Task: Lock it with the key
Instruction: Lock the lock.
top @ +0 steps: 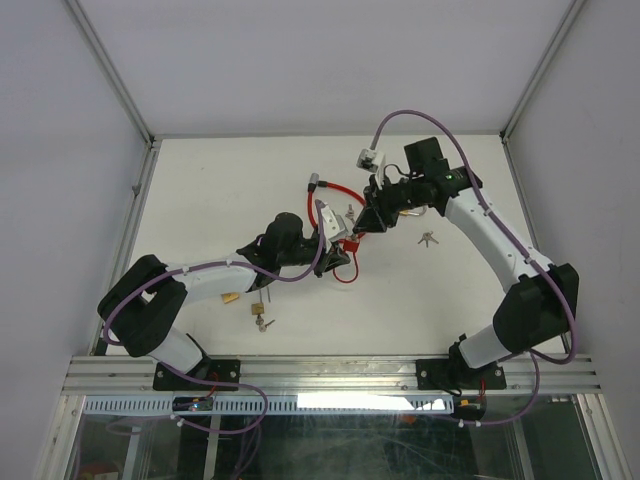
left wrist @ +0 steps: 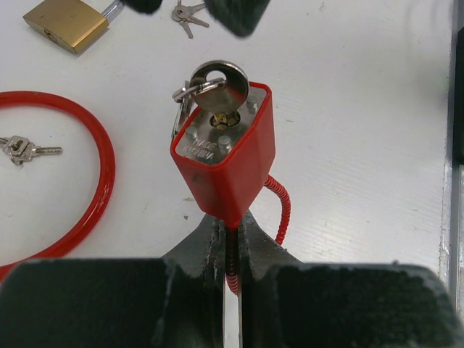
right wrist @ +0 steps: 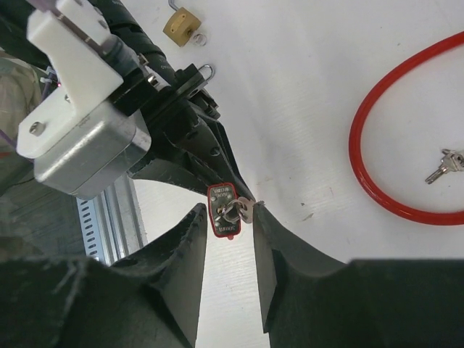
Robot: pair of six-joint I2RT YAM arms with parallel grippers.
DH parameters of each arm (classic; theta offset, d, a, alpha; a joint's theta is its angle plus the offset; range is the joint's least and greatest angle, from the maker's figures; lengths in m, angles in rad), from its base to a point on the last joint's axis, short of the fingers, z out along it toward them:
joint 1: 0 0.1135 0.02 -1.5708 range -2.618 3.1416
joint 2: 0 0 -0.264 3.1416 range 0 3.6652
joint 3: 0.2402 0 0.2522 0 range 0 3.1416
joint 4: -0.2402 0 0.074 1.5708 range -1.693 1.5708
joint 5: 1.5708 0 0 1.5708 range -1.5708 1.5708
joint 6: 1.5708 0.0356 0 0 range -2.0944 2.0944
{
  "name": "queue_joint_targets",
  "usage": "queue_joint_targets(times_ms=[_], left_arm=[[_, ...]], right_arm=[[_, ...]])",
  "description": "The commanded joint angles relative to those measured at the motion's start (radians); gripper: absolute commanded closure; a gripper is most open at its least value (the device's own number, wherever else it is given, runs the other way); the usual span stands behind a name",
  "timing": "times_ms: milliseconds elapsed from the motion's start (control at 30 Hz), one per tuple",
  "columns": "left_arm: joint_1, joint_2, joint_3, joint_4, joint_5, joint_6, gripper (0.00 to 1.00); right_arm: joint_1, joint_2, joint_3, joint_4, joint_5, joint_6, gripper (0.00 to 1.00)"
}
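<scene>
The red padlock point(left wrist: 228, 156) is held up off the table, keyhole face toward the right arm, with a silver key point(left wrist: 221, 83) sticking out of its keyhole. My left gripper point(left wrist: 230, 243) is shut on the lock's red coiled shackle cable point(left wrist: 283, 210) just below the body. In the right wrist view the padlock point(right wrist: 223, 212) and key point(right wrist: 244, 210) sit between the tips of my right gripper point(right wrist: 228, 217). Its jaws stand open with a gap on either side of the lock, and the right finger point(right wrist: 262, 225) is right beside the key head. From above, both grippers meet at the padlock point(top: 350, 246).
A red cable loop point(left wrist: 98, 181) lies on the table behind the red padlock, with a small bunch of keys point(left wrist: 22, 148) inside it. A brass padlock point(left wrist: 69, 23) and more keys point(left wrist: 187, 14) lie beyond. Another bunch of keys point(top: 428, 238) lies right of the right gripper.
</scene>
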Motion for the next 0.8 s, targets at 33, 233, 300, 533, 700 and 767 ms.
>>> queue_joint_targets(times_ms=[33, 233, 300, 533, 700, 767], left_arm=[[-0.01, -0.026, 0.049, 0.044, 0.041, 0.018, 1.0], [-0.01, -0.024, 0.053, 0.044, 0.043, 0.017, 1.0], [-0.01, -0.026, 0.052, 0.042, 0.043, 0.016, 1.0], [-0.011, -0.023, 0.052, 0.042, 0.042, 0.017, 1.0], [-0.006, -0.021, 0.055, 0.024, 0.077, 0.031, 1.0], [0.003, -0.019, 0.058, 0.013, 0.129, 0.037, 1.0]], right_arm=[[0.026, 0.008, 0.025, -0.008, 0.02, 0.023, 0.67], [0.045, 0.017, 0.03, -0.026, 0.056, 0.008, 0.72], [0.048, 0.021, 0.032, -0.038, 0.064, -0.001, 0.73], [0.068, 0.026, 0.039, -0.076, 0.08, -0.045, 0.87], [0.069, 0.026, 0.06, -0.129, 0.058, -0.14, 1.0], [0.069, 0.021, 0.068, -0.166, 0.021, -0.231, 1.0]])
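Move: The key stands in the top of the red lock, about 3 cm below the open right hand, 2 cm back and 1 cm left; the lock's body is some 5 cm down, 2 cm back and 1 cm left. Loose keys lie on the table roughly 21 cm below that hand, 6 cm ahead and 2 cm left. From the left hand, which already holds the lock's lower end, the key is about 3 cm ahead, 3 cm right and 5 cm up. Over the lock the left still holds, the right sinks some 2 cm and back, shutting on the key ring. ##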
